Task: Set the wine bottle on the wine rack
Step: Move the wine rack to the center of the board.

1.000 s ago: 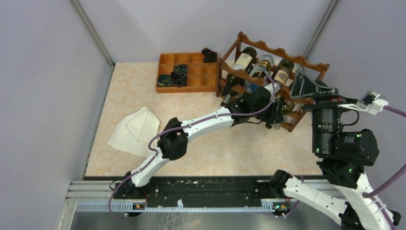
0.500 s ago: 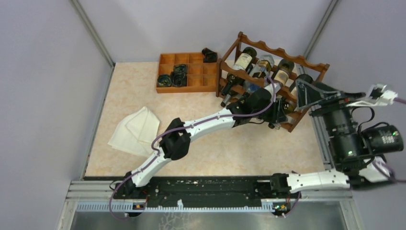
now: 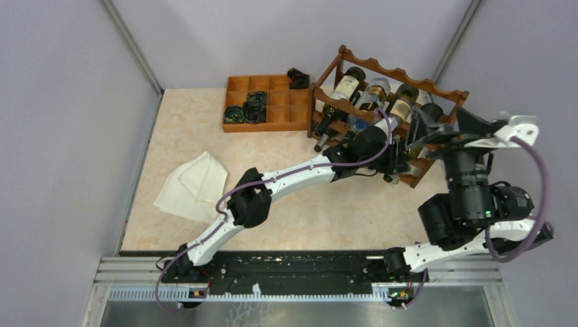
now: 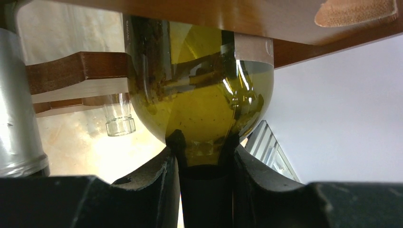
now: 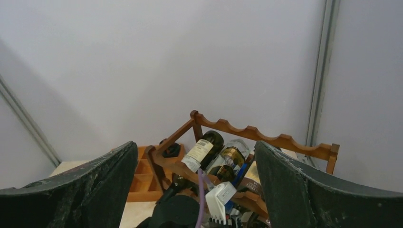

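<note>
The wine bottle [image 4: 199, 109] is olive-green glass and lies under a rail of the reddish-brown wine rack [image 3: 382, 71], in its lower tier. My left gripper [image 4: 204, 152] is shut on the bottle's dark neck, with the shoulder just beyond the fingertips. From above, the left gripper [image 3: 394, 158] sits at the rack's front, and the rack hides most of the bottle. My right gripper [image 3: 443, 129] hangs open over the rack's right end with nothing between its fingers. In the right wrist view the right gripper [image 5: 197, 190] points about level over the wine rack [image 5: 247, 130].
Several other bottles [image 3: 371, 95] lie in the rack's upper tier. An orange-brown compartment tray [image 3: 266, 122] with black items stands left of the rack. A white cloth [image 3: 194, 184] lies at the table's left. A clear bottle neck [image 4: 119, 121] hangs near the held bottle.
The right arm has turned its open gripper, which still sits over the rack's right end. The left arm and its grip have not moved.
</note>
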You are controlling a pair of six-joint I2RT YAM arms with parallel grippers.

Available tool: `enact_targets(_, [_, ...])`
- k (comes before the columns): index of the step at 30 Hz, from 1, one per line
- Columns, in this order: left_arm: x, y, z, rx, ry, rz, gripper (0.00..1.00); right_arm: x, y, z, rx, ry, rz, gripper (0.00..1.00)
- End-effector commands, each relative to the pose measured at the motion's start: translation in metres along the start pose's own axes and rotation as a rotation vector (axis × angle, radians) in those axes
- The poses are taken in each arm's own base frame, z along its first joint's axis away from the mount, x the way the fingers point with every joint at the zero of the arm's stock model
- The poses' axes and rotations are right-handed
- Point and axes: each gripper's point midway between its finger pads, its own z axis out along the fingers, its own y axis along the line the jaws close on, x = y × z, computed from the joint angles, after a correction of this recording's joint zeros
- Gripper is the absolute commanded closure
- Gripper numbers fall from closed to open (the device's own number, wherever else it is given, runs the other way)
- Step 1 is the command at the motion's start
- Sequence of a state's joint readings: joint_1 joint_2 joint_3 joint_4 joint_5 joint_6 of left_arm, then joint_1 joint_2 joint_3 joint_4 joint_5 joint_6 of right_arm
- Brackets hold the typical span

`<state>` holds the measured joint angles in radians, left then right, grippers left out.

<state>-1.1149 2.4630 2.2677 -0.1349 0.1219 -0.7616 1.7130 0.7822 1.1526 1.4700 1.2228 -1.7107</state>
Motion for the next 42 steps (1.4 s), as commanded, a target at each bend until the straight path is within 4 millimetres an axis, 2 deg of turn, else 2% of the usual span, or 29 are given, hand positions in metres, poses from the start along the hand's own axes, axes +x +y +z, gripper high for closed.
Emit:
enact_targets(1, [-0.071, -0.053, -0.014, 0.141, -0.238, 0.016, 1.0, 0.001, -0.048, 0.002, 0.06, 0.007, 0.172, 0.09])
enact_targets(10, [-0.078, -0.053, -0.001, 0.16, -0.284, -0.037, 1.0, -0.009, -0.046, 0.005, 0.071, -0.016, 0.181, 0.09])
enact_targets(18, [-0.085, -0.057, 0.004, 0.195, -0.332, -0.066, 1.0, -0.005, -0.049, 0.004, 0.059, -0.021, 0.197, 0.09])
enact_targets(24, [-0.086, -0.059, 0.007, 0.212, -0.344, -0.068, 1.0, 0.006, -0.077, 0.002, 0.107, 0.052, 0.119, 0.09])
enact_targets(27, [-0.083, -0.056, 0.008, 0.204, -0.337, -0.069, 1.0, 0.008, -0.084, 0.003, 0.095, 0.083, 0.093, 0.09])
enact_targets(30, [-0.081, -0.054, 0.008, 0.198, -0.333, -0.066, 1.0, 0.002, -0.066, 0.006, 0.049, 0.072, 0.044, 0.09])
enact_targets(34, [-0.079, -0.051, 0.009, 0.193, -0.328, -0.068, 1.0, -0.029, -0.033, 0.018, -0.035, 0.02, -0.009, 0.09])
enact_targets(39, [-0.076, -0.047, 0.01, 0.188, -0.323, -0.076, 1.0, -0.06, -0.007, 0.045, -0.214, 0.007, 0.039, 0.09])
enact_targets(42, [-0.076, -0.046, 0.011, 0.185, -0.321, -0.075, 1.0, -0.076, 0.007, 0.047, -0.244, -0.051, -0.015, 0.06])
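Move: The left hand, already pinching a wine bottle's neck at the front of the wine rack, has the rack's middle about 12 cm ahead, 3 cm to its left and roughly level. Nearest on the upper row, the third bottle lies some 14 cm straight ahead and 5 cm up, and the clear bottle 16 cm ahead, 7 cm left, 5 cm up. From the raised right hand, the rack's middle is roughly 22 cm ahead, 5 cm right and 36 cm below. Left hand slides the gripped bottle 3 cm right and forward into the rack; right goes right, then left-up. ##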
